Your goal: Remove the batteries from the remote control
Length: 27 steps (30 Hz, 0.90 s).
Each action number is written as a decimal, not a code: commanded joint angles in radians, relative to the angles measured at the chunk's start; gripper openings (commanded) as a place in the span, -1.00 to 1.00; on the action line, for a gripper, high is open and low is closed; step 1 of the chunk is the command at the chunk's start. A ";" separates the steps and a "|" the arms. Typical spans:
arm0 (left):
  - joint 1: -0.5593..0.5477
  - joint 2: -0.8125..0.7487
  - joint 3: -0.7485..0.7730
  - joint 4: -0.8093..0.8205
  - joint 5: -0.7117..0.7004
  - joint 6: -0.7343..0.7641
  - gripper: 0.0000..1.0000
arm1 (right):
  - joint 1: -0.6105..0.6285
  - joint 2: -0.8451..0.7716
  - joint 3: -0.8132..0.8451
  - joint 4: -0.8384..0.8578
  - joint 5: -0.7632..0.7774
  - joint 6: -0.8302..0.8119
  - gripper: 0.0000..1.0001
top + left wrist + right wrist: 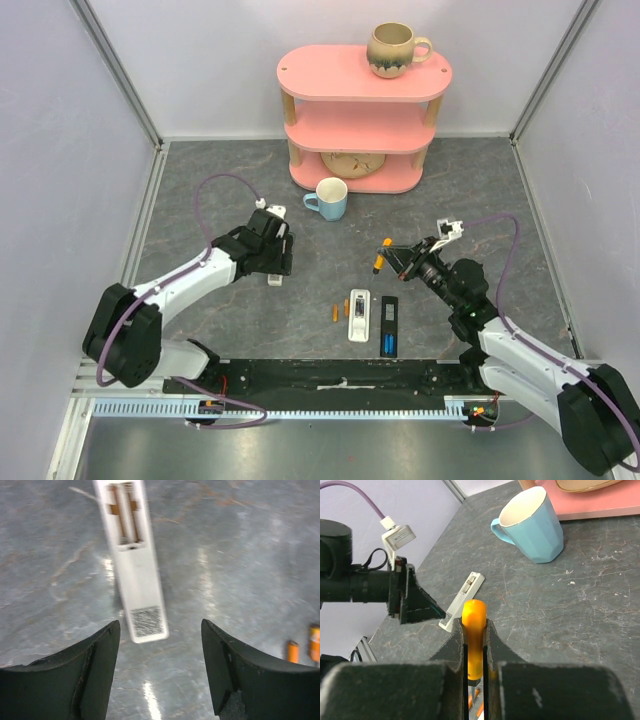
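Observation:
A white remote control (135,570) lies on the table with its battery bay open and two brownish batteries (125,515) inside. My left gripper (160,622) is open above its near end, touching nothing. The same remote (462,602) shows in the right wrist view beside the left fingers (417,605). From above it is mostly hidden under the left gripper (272,258). My right gripper (475,625) is shut on an orange-handled screwdriver (473,630), held above the table (380,260). Two loose orange batteries lie near a second white remote (358,315).
A black remote (389,312) lies right of the second white remote, with blue batteries (388,345) at its near end. A blue mug (328,198) stands before a pink shelf (362,110) that carries a beige mug (396,48). Two orange batteries (292,651) show at the left wrist view's right edge.

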 commanded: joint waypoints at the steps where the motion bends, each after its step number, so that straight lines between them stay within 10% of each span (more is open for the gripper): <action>1: -0.102 -0.060 0.024 0.010 0.031 -0.060 0.41 | 0.000 -0.049 0.030 -0.044 0.051 -0.019 -1.00; 11: -0.496 0.078 0.167 0.020 -0.038 -0.185 0.41 | -0.014 -0.104 0.035 -0.191 0.156 -0.036 -1.00; 27: -0.737 0.330 0.332 -0.033 -0.134 -0.321 0.41 | -0.060 -0.073 0.038 -0.202 0.130 -0.045 -1.00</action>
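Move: The white remote still loaded with batteries lies about 20 cm to the left hand's right and 10 cm back, some 4 cm lower. On the way to it are two loose orange batteries, roughly 14 and 17 cm right and 10 and 9 cm back. The black remote is about 27 cm right and 13 cm back; the emptied remote is 5 cm ahead, 1 cm left. From the right hand, the loaded remote is 8 cm back, 5 cm left and 16 cm below. Touching nothing, the left hand leaves the emptied remote and swings right some 20 cm and back about 13 cm to the loaded white remote, rising a couple of centimetres and then sinking to about its starting height. It turns about 25 degrees clockwise, fingers staying open. The right hand, still gripping the screwdriver, shifts about 4 cm right and 3 cm down, turning slightly clockwise. ##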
